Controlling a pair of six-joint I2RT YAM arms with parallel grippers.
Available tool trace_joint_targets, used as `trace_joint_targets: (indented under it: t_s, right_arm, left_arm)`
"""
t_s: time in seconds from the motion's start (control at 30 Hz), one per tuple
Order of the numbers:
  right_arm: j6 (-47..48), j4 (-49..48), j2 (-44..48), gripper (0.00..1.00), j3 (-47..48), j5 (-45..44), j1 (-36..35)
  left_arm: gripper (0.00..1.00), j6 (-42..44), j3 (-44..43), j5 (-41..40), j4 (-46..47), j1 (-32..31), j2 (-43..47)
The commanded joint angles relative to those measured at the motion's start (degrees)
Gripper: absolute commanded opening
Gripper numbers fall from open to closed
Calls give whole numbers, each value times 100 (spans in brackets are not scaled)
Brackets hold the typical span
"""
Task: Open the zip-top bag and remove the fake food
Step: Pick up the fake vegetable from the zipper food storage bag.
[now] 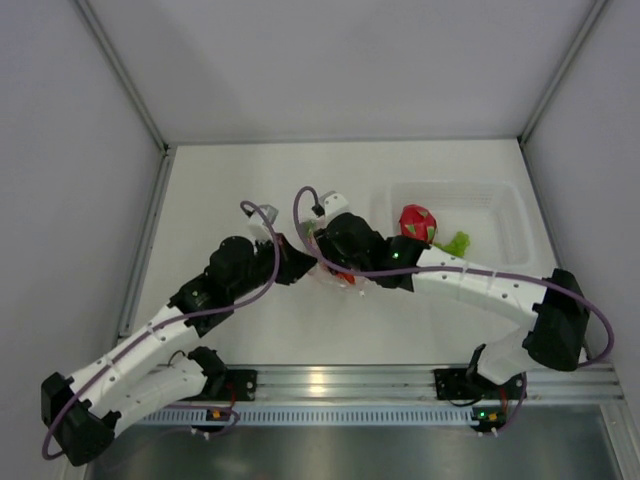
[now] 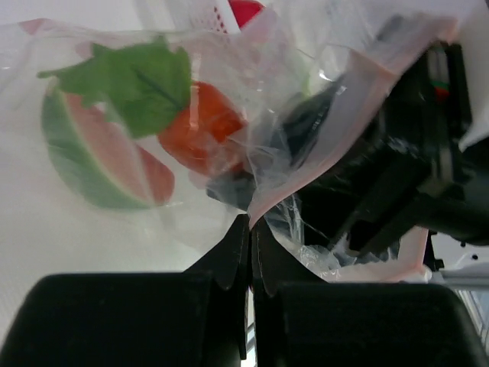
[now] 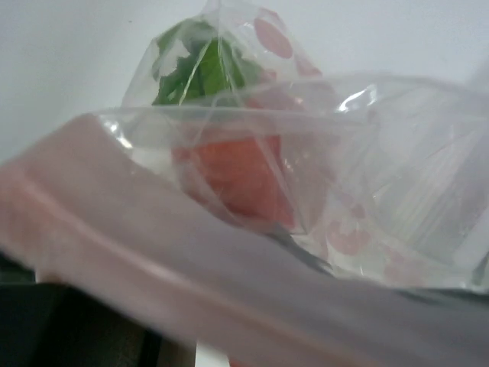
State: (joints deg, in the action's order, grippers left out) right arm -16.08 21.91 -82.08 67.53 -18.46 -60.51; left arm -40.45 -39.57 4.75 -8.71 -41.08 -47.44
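The zip-top bag (image 2: 306, 69) hangs between my two grippers at mid-table (image 1: 338, 274). My left gripper (image 2: 250, 229) is shut on the bag's edge just below the pinkish zip strip (image 2: 348, 126). Inside the bag lie a melon slice (image 2: 95, 157), a green leaf (image 2: 141, 80) and an orange piece (image 2: 200, 136). My right gripper (image 1: 340, 250) is at the bag's mouth, black in the left wrist view (image 2: 409, 180). In the right wrist view the zip strip (image 3: 191, 267) covers its fingers; the orange piece (image 3: 244, 176) and leaf (image 3: 200, 70) show behind. A magenta dragon fruit (image 1: 417, 222) lies outside the bag.
A rigid clear tub (image 1: 500, 205) stands at the right back of the table, holding the dragon fruit and a green leafy piece (image 1: 456, 243). White walls close the table on three sides. A metal rail (image 1: 340, 382) runs along the near edge.
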Motion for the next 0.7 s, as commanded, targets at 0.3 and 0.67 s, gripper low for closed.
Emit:
trace_joint_targets:
  t_s: [0.3,0.67]
  right_arm:
    - [-704,1464,-844,0,1772,-35,109]
    - [-598,2370,-441,0,1536,106,127]
  left_arm:
    - [0,924,362,-791,713,-1060,-19]
    - [0,213,688,-2987,353,-1157,-20]
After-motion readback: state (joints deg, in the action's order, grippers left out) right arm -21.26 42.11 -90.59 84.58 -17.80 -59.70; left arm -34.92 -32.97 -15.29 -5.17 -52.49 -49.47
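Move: The left gripper already pinches the bag's rim; the fake carrot, gripped by the right fingers inside the bag mouth, lies about 2 cm ahead and 4 cm right of it, at nearly its height. From the left hand the green leaf in the bag is some 7 cm straight ahead and 5 cm lower. From the right hand the white basket is about 12 cm ahead, 28 cm right and 14 cm below; the red food piece in it is 11 cm ahead, 19 cm right and 12 cm below. Keep the left gripper shut on the bag's rim and draw it back and right about 3 cm, then sink it some 5 cm while swinging forward and left to end beneath where it began, rolling its left side up slightly, to strip the mouth down past the carrot. Hold the carrot nearly in place with the right gripper, tipping it down about 10 degrees. ##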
